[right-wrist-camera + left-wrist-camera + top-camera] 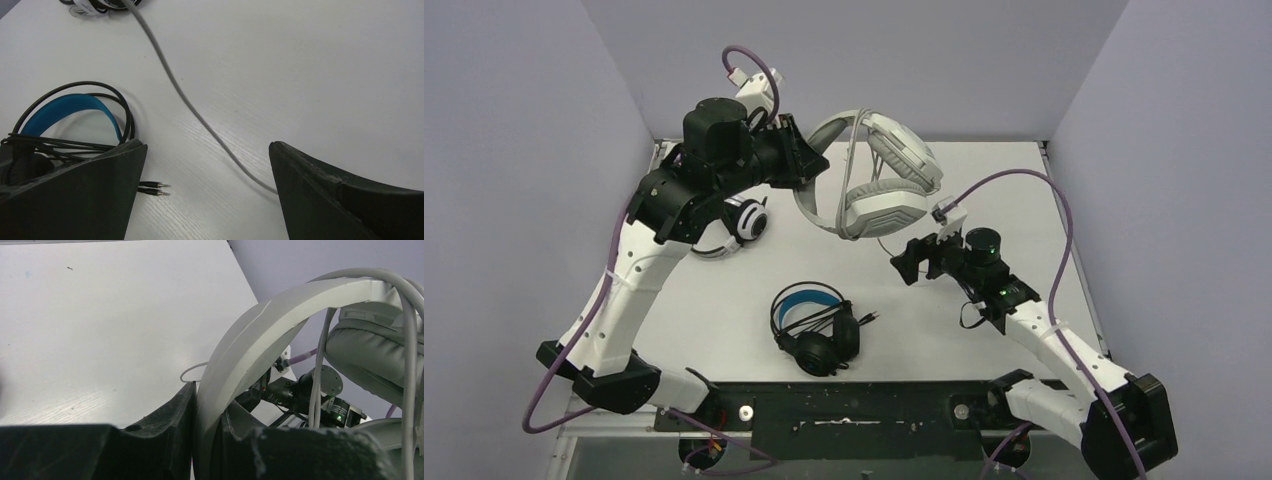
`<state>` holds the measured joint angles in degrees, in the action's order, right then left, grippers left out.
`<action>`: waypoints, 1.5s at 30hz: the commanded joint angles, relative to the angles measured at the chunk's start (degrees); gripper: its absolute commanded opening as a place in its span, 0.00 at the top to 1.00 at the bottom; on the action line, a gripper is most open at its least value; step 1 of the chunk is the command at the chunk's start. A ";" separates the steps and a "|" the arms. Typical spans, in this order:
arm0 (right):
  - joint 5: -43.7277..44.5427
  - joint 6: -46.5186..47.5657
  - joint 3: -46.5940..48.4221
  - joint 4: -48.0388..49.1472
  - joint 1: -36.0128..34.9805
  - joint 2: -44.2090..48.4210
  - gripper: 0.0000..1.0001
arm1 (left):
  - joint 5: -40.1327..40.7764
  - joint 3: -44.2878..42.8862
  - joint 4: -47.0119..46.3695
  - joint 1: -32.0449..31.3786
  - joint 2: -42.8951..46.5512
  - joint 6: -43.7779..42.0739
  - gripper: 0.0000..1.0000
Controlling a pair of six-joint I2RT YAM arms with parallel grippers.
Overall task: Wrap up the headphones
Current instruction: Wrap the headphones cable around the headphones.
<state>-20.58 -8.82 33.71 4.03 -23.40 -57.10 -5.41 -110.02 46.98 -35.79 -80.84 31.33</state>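
My left gripper (812,162) is raised over the back of the table, shut on the headband (280,315) of a white headset (884,178) that hangs in the air; a pale cable (411,365) runs over its ear cushion (365,355). In the left wrist view its gripper (207,392) clamps the band from both sides. My right gripper (909,262) stands open low over the table. A pale cable (200,117) lies on the table between that gripper's (207,146) fingers, touching neither. The black headset with the blue band (814,325) lies near the front, its cable coiled on it.
A second white headset with black cup centres (746,220) lies under my left arm. Two black jack plugs (152,188) stick out beside my right gripper's left finger (90,190). The blue band (70,105) sits just beyond that finger. Grey walls close the table's sides and back.
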 commanded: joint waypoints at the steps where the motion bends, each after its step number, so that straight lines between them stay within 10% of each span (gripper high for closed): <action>1: -8.50 1.48 -0.07 12.05 -0.96 -3.31 0.00 | -2.94 -4.07 -5.84 0.80 -1.04 3.09 1.00; 18: -2.49 2.54 3.00 39.76 -5.05 -31.88 0.08 | -3.58 -10.15 -5.46 1.25 -4.29 3.87 1.00; 24: 1.78 -1.95 2.49 44.11 -7.60 -38.42 0.44 | 8.28 -11.10 -9.34 1.72 -4.99 2.71 1.00; 33: 7.49 -1.21 -1.30 22.59 -16.78 -26.28 0.98 | 27.02 -5.25 -30.38 5.96 -8.35 8.25 1.00; 45: 28.05 1.32 3.40 -12.95 -29.21 4.51 1.00 | 42.88 -5.75 -36.71 8.25 -17.57 -12.25 1.00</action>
<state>-2.17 -9.58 31.86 8.21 -48.82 -60.25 28.71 -113.27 27.11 -29.47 -99.24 23.49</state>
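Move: The loose cable hanging from the held white headphones has its next stretch about 5 cm ahead of the open right hand, 6 cm to its left and 11 cm below. From that same hand, the held ear cups are some 24 cm up, 7 cm left and 2 cm back; the black headphones lie about 20 cm left, 9 cm back and 16 cm down. For the left hand, the cable stretch is roughly 4 cm ahead, 14 cm right and 37 cm below. The loose cable is what the right hand dips for, going left, then forward and down about 12 cm over all; its wide-open fingers shut on the cable, then draw it back some 10 cm while rising about as much. The left hand, keeping its pinch on the headband, mostly waits, then carries the white headphones roughly 18 cm forward and a little left, away from the right hand, turning some 35 degrees counter-clockwise. ##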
